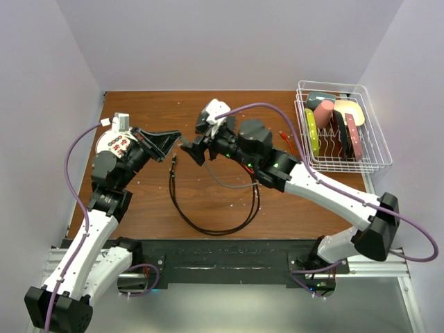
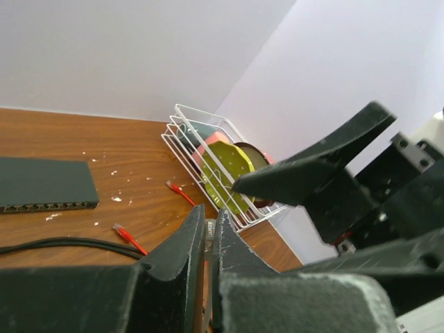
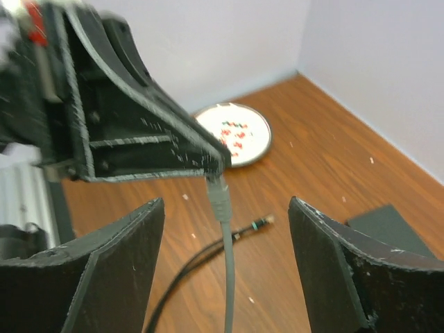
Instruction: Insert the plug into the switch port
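Note:
The grey cable's plug (image 3: 220, 194) is pinched at the tips of my left gripper (image 2: 208, 218), which is shut on it above the table; its grey cord (image 1: 220, 182) hangs down and trails right. My right gripper (image 3: 225, 203) is open, one finger on each side of the hanging plug and apart from it. In the top view both grippers meet mid-table, left gripper (image 1: 177, 143) against right gripper (image 1: 195, 150). The flat black switch (image 2: 41, 184) lies on the table, its row of ports (image 2: 48, 206) along the near edge. In the top view my right arm hides it.
A white wire dish rack (image 1: 340, 128) with coloured plates stands at the back right. A white round plate (image 1: 118, 144) lies at the left. A black cable loop (image 1: 208, 215) lies near the front, its plug (image 3: 260, 223) nearby. Red cable pieces (image 2: 128, 238) lie by the switch.

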You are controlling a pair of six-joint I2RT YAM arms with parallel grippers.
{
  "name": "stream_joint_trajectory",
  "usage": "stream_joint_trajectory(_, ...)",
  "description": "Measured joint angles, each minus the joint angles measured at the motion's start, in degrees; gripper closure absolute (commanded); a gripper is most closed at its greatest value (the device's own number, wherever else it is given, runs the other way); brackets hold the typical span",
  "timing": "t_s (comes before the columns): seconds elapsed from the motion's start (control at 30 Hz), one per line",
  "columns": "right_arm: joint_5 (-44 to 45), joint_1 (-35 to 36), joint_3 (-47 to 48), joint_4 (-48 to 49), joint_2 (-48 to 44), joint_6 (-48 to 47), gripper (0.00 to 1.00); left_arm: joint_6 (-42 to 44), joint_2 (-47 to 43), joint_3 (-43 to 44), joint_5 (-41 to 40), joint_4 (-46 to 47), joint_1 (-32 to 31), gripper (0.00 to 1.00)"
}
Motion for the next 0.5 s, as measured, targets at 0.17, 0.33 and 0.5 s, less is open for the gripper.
stream_joint_trajectory(0.17,4.33,1.84,0.09,-1.64,3.74,-1.97,0.31,-0.26,0.76,0.26,-1.09,-1.49,0.0,1.0)
stream_joint_trajectory(0.33,6.32,2.1,0.5,-1.77,5.03,-2.82,0.45,-0.26,1.75,0.31,-1.25,-1.95,0.0,1.0)
stream_joint_trajectory(0.5,7.82,2.1,1.09,-1.46,5.03,-2.86,0.5,-0.26,2.62,0.46,-1.22,-2.21,0.0,1.0)
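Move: The plug, pinched at its tip by the left fingertips with its grey boot and cable hanging, lies roughly 3 cm left and 1 cm ahead of the right hand, about 1 cm higher. From the left hand, the plug is about 2 cm lower, 1 cm back and 1 cm right. Counted from the right hand, the switch lies some 16 cm ahead, 4 cm right and 27 cm below; the black cable end about 4 cm ahead, 10 cm left and 27 cm below. The hanging plug's boot is what the right hand lines up on: its open fingers sink about 4 cm, edging some 2 cm forward and slightly left, tipping down about 5 degrees and partly closing around the boot without visible contact. The left hand keeps its pinch on the plug and lowers about 2 cm, easing a little forward. ##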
